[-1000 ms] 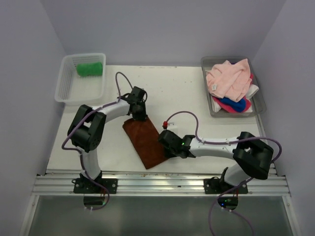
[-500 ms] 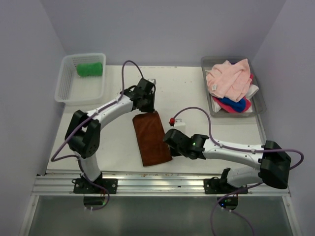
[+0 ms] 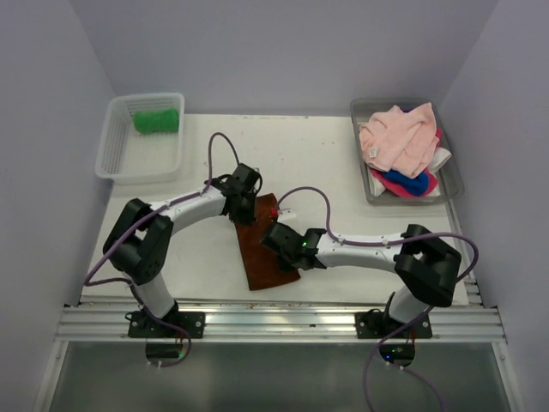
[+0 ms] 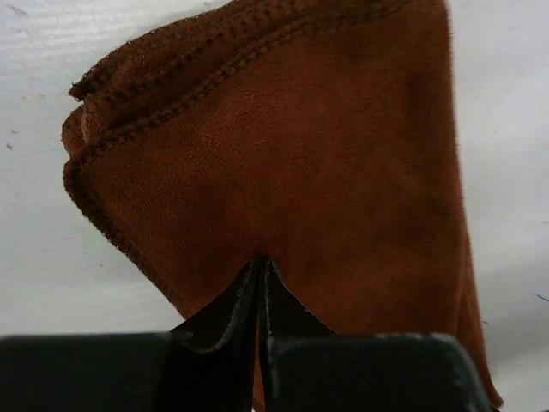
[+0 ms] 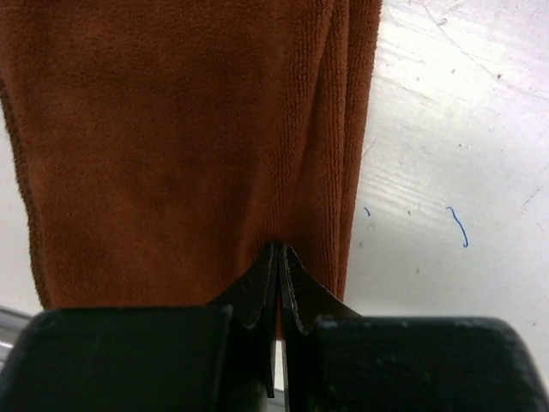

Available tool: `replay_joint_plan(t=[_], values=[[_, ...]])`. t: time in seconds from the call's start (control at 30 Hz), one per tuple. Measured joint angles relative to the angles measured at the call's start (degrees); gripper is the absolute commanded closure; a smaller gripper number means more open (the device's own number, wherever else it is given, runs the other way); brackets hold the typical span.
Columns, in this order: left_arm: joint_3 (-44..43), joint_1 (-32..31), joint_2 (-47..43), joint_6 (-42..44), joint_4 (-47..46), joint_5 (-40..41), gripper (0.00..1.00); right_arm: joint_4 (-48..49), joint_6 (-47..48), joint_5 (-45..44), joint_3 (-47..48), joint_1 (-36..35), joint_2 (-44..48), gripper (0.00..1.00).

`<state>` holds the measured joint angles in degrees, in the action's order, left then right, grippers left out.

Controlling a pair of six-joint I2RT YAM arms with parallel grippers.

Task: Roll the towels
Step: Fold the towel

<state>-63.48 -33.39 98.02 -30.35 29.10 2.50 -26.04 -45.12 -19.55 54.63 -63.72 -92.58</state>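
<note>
A rust brown towel point(image 3: 257, 257) lies folded into a long strip on the table, running from the middle toward the front edge. My left gripper point(image 3: 245, 209) is at its far end, jaws shut over the cloth; the left wrist view shows the towel point(image 4: 300, 129) fanning out from the shut tips point(image 4: 260, 263). My right gripper point(image 3: 283, 243) is at the towel's right edge, jaws shut on the cloth; the right wrist view shows the towel point(image 5: 171, 129) ahead of the tips point(image 5: 279, 249). A rolled green towel point(image 3: 156, 120) lies in the basket.
A white mesh basket point(image 3: 116, 154) stands at the far left. A clear grey tray point(image 3: 450, 184) at the far right holds a pink towel point(image 3: 399, 137) over blue point(image 3: 405, 183), magenta and white ones. A metal rail point(image 3: 274, 322) runs along the table's front edge.
My left gripper has come back toward me from its farther reach, passing over the towel's far end. My right gripper has moved left and farther, onto the towel's right edge. The towel now lies slanted.
</note>
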Motion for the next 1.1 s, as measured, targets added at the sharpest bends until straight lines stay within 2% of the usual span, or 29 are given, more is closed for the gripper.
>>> replay_joint_plan(t=[0.17,0.4,0.6,0.7,0.73,0.93,1.03,1.1], values=[[-0.37,0.00,4.98,0.04,-1.31,0.72,0.95,0.57,-0.22,0.13,-0.04,1.16,-2.27,0.98],[-8.15,-0.07,10.84,1.07,-1.31,0.59,0.94,3.13,-3.30,1.03,-0.96,1.53,-2.71,0.98],[-11.08,-0.02,10.10,1.75,0.24,2.49,0.80,2.38,-3.69,0.55,-0.63,1.53,-1.99,0.95],[-9.90,0.00,4.83,1.46,1.64,3.30,0.75,-0.07,-3.58,-0.50,-0.79,1.53,1.16,0.91],[-8.66,0.00,2.14,1.29,1.57,3.28,0.74,-0.37,-3.50,-0.63,-1.18,1.51,2.89,0.86],[6.29,-0.02,-20.79,-1.79,0.63,0.72,0.63,0.42,-4.15,0.26,-8.35,1.51,16.09,0.65],[15.50,-0.39,-27.78,-4.00,0.28,-2.12,0.51,1.62,-5.33,2.64,-12.85,1.46,19.63,0.62],[20.72,-1.27,-29.97,-5.73,0.26,-3.80,0.49,2.58,-6.05,4.17,-14.53,1.01,19.47,0.62]])
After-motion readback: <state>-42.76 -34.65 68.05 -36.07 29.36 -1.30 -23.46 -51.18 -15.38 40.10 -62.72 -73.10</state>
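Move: The brown towel's middle lies some 8 cm back and 6 cm right of the left hand, about 3 cm below; from the right hand, it is roughly 4 cm ahead, 6 cm left and 2 cm down. The white basket with the green roll stands about 21 cm ahead and 29 cm left of the left hand. The gray tray of towels is around 29 cm ahead and 32 cm right of the right hand. Left fingers push the towel about 5 cm forward, right fingers pressing; both then lift, draw back and open. ##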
